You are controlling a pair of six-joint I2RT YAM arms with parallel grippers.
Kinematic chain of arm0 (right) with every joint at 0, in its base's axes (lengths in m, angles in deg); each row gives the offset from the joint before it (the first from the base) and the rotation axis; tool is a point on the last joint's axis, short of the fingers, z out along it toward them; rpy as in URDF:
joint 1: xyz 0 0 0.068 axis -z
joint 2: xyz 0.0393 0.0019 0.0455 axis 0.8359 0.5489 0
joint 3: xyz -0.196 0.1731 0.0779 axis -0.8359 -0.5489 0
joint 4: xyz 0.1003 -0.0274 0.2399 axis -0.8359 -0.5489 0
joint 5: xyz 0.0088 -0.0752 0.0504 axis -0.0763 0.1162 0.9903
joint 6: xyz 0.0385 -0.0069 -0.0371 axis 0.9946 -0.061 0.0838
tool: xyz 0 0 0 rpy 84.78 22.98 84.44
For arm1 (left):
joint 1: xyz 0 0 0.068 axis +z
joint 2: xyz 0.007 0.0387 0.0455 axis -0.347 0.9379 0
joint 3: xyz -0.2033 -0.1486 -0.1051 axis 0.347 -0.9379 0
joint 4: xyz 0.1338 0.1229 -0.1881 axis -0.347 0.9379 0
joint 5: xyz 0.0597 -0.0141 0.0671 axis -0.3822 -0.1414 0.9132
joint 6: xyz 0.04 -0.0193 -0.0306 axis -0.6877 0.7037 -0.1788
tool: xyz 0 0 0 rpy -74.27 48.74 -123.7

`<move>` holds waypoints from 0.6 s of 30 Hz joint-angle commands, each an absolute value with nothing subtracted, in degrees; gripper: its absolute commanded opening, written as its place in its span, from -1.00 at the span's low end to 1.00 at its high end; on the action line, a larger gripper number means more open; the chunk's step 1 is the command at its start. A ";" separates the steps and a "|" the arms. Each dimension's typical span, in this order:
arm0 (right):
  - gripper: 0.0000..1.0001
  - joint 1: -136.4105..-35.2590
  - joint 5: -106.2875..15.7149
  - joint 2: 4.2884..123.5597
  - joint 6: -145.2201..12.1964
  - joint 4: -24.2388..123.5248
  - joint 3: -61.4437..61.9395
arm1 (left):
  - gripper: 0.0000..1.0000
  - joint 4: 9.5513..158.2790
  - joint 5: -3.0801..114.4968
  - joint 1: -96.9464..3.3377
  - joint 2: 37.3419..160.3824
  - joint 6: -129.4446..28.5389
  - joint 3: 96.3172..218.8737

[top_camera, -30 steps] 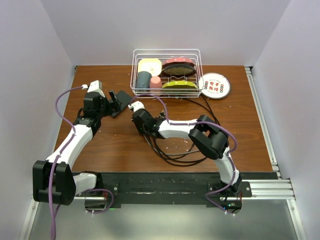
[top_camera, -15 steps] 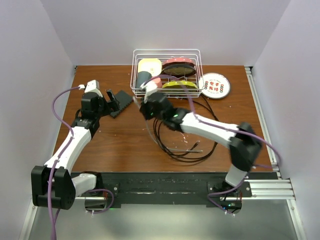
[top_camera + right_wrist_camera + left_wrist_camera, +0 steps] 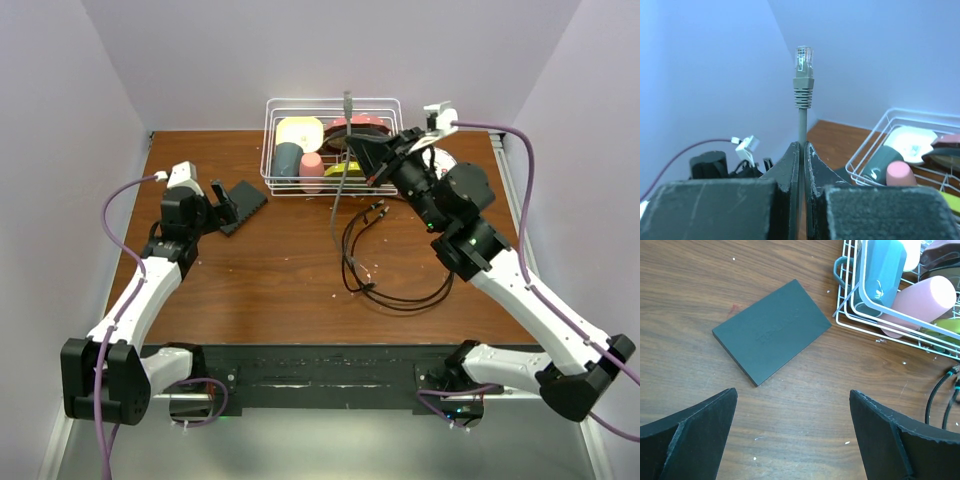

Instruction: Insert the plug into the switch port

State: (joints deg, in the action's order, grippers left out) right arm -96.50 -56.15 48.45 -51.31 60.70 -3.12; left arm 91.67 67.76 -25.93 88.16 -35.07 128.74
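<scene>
The switch (image 3: 240,203), a flat matte black box, lies at the table's back left; in the left wrist view the switch (image 3: 772,332) shows only its top face, and its ports are hidden. My left gripper (image 3: 214,207) hovers just near of it, open and empty, with the left gripper (image 3: 792,392) over bare wood. My right gripper (image 3: 356,146) is raised high in front of the rack, shut on the grey cable just below the plug (image 3: 348,100). The clear plug (image 3: 803,59) stands straight up out of the right gripper (image 3: 802,146).
A white wire rack (image 3: 272,150) with cups and plates stands at the back centre, and a round printed plate (image 3: 432,178) lies to its right. The dark cable coil (image 3: 395,285) lies right of centre. Pale walls close in on three sides.
My right arm swung from low at the table's left centre up and to the right, lifting the plug end above the rack; the coil was dragged right. The left arm barely moved.
</scene>
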 commanded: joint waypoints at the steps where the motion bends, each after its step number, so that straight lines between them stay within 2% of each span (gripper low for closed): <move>1: -1.00 -96.61 -54.17 45.69 -50.74 65.62 -3.40 | 1.00 91.56 69.24 -25.49 86.04 -35.66 128.84; 8: -1.00 -96.61 -43.35 43.75 -48.63 69.93 -2.97 | 1.00 92.26 70.21 -25.49 85.42 -35.84 128.84; 16: -1.00 -96.61 -45.02 38.49 -50.56 69.84 -3.23 | 1.00 92.96 71.27 -25.49 84.19 -36.10 128.93; 18: -1.00 -96.61 -45.98 38.21 -52.40 65.74 -1.66 | 1.00 92.79 70.83 -25.49 84.10 -36.10 128.93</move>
State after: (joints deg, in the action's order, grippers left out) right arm -96.52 -45.86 41.39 -50.06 66.25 -3.88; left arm 93.44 70.19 -25.93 85.65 -35.20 128.69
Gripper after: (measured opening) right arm 0.023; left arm 0.999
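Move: The right hand grips the grey cable just below its plug, high over the table; the switch lies about 33 cm to its left, 16 cm farther out and some 45 cm below. The dish rack stands about 30 cm ahead, 2 cm left and 42 cm down; the black cables are coiled about 2 cm ahead, 14 cm to the right and 46 cm below. From the left hand the switch is about 11 cm ahead, 3 cm left and 15 cm down. Still pinching the grey cable with the plug standing out beyond its shut fingertips, the right hand draws back about 6 cm towards its base and rises as much again, away from the switch and the dish rack, hauling the cable's tail up off the black coils. On the way the wrist tips the fingers and plug upward and swings them counter-clockwise, roughly 10 degrees each, while the grip stays shut. ##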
